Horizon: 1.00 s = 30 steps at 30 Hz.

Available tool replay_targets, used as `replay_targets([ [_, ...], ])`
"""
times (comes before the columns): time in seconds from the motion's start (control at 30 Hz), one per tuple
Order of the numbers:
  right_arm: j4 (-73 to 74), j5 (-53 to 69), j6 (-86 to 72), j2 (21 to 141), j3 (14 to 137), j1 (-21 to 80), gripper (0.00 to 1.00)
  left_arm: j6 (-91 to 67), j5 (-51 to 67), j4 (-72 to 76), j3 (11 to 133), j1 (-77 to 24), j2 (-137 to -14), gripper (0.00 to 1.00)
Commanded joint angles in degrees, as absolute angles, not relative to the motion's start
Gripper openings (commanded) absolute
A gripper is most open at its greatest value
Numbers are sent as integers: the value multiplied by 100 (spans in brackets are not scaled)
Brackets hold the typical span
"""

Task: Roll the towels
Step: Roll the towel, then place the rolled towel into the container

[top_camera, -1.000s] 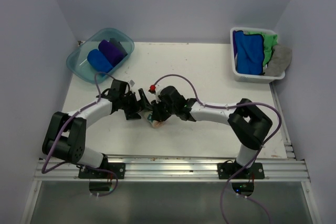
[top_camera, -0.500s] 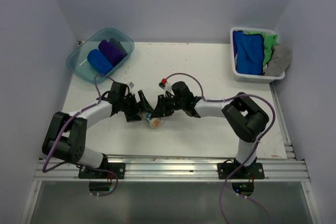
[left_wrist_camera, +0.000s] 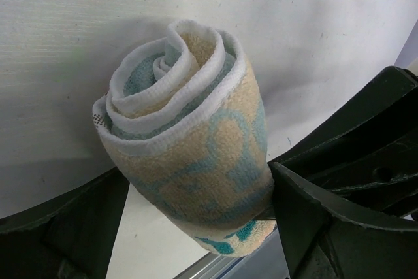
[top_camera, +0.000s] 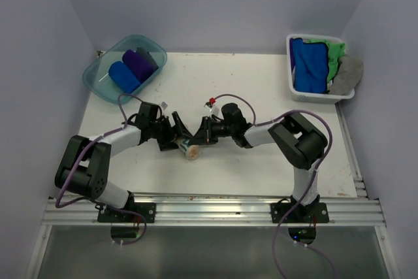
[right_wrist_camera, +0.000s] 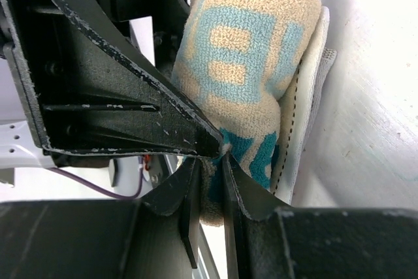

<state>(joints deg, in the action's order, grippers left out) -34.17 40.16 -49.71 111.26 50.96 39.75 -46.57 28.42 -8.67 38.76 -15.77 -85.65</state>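
Note:
A cream towel with teal lettering (top_camera: 192, 152) lies rolled up on the white table (top_camera: 261, 83), between the two arms. My left gripper (top_camera: 178, 138) straddles the roll (left_wrist_camera: 196, 115) with its jaws wide open. One finger (left_wrist_camera: 307, 213) rests against the roll's side, and the roll does not look squeezed. My right gripper (right_wrist_camera: 210, 158) is shut on the towel (right_wrist_camera: 248, 50), pinching a fold of cloth at the roll's end (top_camera: 198, 138). Blue and purple rolled towels (top_camera: 130, 70) lie in the teal tub (top_camera: 104, 89).
The teal tub stands at the back left. A white basket (top_camera: 313, 96) at the back right holds loose blue (top_camera: 307, 63), green (top_camera: 336, 53) and grey (top_camera: 348, 73) towels. The metal rail (top_camera: 209, 210) runs along the near edge, close to the roll.
The right arm has turned its gripper, the jaws staying on the towel's end. The left jaws have narrowed slightly. The roll has stayed put.

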Motion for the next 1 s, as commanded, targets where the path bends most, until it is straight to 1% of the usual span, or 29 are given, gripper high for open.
replay_targets([
  [0.0,-3937,4183,-5335,11276,5010,3920,11,-4755,2962,-615,3937,-1608,-8640,92],
  [0.17,-4287,4227,-5607,11399,4975,3902,11,-4895,2927,-510,3894,-1696,-8710,93],
  [0.3,-4912,4324,-6028,11671,4896,3867,11,-5159,2760,-326,3788,-1731,-8649,87],
  [0.37,-5367,4394,-6327,11768,4843,3858,11,-5299,2672,-229,3709,-1749,-8613,86],
  [0.47,-5808,4430,-6644,11953,4790,3841,11,-5344,2628,-150,3718,-1758,-8631,86],
  [0.57,-5906,4430,-6724,12006,4790,3850,11,-5361,2628,-97,3727,-1758,-8701,85],
  [0.63,-5871,4430,-6706,11988,4781,3850,11,-5379,2602,-97,3718,-1767,-8745,82],
  [0.67,-5871,4430,-6706,11980,4781,3850,11,-5405,2593,-97,3726,-1784,-8771,77],
  [0.73,-5819,4395,-6654,11971,4773,3841,15,-5431,2575,-97,3735,-1802,-8798,70],
  [0.77,-5662,4377,-6601,11918,4772,3841,17,-5458,2532,-97,3735,-1819,-8789,64],
  [0.83,-5328,4263,-6304,11839,4790,3841,24,-5484,2383,-210,3770,-1828,-8754,59],
  [0.87,-4804,4176,-6154,11682,4816,3841,27,-5510,2312,-298,3805,-1828,-8676,57],
  [0.9,-4442,4070,-5996,11594,4843,3841,36,-5511,2233,-473,3867,-1828,-8631,56],
  [0.97,-3495,3789,-5530,11418,4974,3841,47,-5493,2022,-676,3981,-1828,-8552,55],
])
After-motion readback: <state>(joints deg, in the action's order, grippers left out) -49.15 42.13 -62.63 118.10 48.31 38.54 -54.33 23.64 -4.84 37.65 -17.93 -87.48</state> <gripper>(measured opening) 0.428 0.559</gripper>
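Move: The half-finished towel roll lies about 3 cm to the left hand's right, 2 cm back and 2 cm below, partly between its open fingers. A teal bin sits roughly 26 cm ahead and 18 cm to the left of the left hand, the blue towel roll in it about 23 cm ahead and 19 cm left, both near hand height. From the right hand, which still pinches the towel, that roll is some 4 cm left, 2 cm back and 3 cm below. The left hand eases about 1 cm down onto the towel roll while edging slightly forward and turning a little counter-clockwise, then narrows its wide-open fingers to just over half open, so that they close in on the roll's two sides. The right hand keeps its pinch and winds on some 10 degrees, its fingertips tipping up, almost in place, and only at the very end parts its fingers partway and dips about 1 cm. ##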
